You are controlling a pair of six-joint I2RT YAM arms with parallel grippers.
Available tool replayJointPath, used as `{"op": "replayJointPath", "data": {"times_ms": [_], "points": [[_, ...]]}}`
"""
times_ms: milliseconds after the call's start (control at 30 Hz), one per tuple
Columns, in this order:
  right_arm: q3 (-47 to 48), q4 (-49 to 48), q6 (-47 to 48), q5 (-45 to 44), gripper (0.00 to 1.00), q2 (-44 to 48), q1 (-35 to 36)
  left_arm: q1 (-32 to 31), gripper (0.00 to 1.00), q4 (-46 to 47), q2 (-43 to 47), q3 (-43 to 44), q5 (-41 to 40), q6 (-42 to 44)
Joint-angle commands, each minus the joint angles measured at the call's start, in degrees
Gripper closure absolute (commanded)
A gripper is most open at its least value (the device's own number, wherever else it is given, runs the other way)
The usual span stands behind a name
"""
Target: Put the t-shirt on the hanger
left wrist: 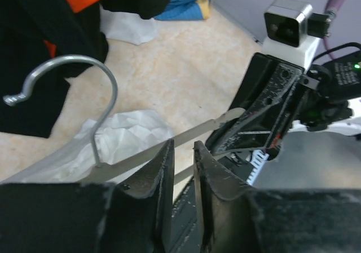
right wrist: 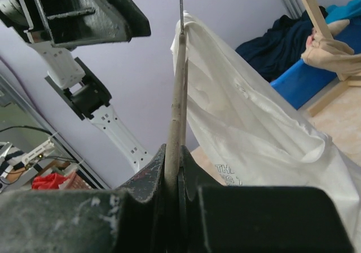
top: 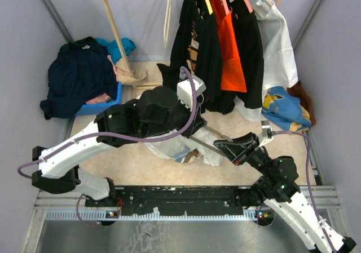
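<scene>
The hanger has pale arms and a silver wire hook. It hangs tilted above the table. My right gripper is shut on one of its arms, which runs up between the jaws as a thin bar. The white t-shirt drapes off the hanger's far side, with blue lettering low down. In the top view it bunches beneath both arms. My left gripper sits just in front of the hanger arm near the hook. Its jaws stand a narrow gap apart with nothing between them.
A blue bin with dark navy clothing stands at the back left. Dark and orange garments hang on the wooden rack behind. A blue and yellow garment lies at the right. The black base rail runs along the near edge.
</scene>
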State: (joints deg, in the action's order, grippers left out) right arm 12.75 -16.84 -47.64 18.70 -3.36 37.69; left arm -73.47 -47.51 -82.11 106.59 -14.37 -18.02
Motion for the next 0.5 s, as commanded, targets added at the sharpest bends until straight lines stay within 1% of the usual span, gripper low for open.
{"op": "replayJointPath", "data": {"times_ms": [0,100,200,333,400,467], "points": [[1.5,-9.8,-1.8,-0.4,1.00,1.6,-0.2,-0.2,0.70,2.7,1.8,2.2,5.2,1.1],[1.8,-10.0,-1.9,-0.6,1.00,1.8,-0.2,-0.2,0.63,2.0,3.1,3.5,2.1,1.2],[2.2,-9.0,-1.7,-1.0,1.00,2.4,-0.2,-0.2,0.60,0.7,6.6,3.9,-3.7,1.0],[2.9,-6.1,-0.5,-1.4,1.00,3.4,-0.2,-0.2,0.55,0.6,13.4,1.6,-13.5,-0.4],[3.5,-5.0,0.2,-1.6,1.00,3.4,-0.2,-0.2,0.53,-1.5,16.1,0.2,-19.9,-3.5],[4.0,-4.3,0.5,-1.8,1.00,3.4,-0.2,-0.2,0.53,-6.5,17.8,-0.5,-26.9,-9.1]]}}
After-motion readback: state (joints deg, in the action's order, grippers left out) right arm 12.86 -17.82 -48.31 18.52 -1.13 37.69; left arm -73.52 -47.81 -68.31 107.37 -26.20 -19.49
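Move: The t-shirt's shoulder, already drawn over the hanger's far end, lies about 10 cm left of the left hand, 8 cm ahead and nearly level with it. The hanger's hook base is some 5 cm ahead, 1 cm left and 2 cm below; the right gripper's tips are roughly 12 cm right, 5 cm back and 9 cm down. From the right hand, that shoulder lies some 22 cm left, 13 cm ahead and 10 cm up. Spread the left fingers wider and, after barely shifting at first, sweep that empty gripper left about 10 cm and up about 9 cm, away from the bare half of the hanger beside the hook. As it leaves, turn the wrist some 20 degrees so the fingers come nearly level and swing forward. Keep the right gripper pinched on the hanger's near end, almost still. ##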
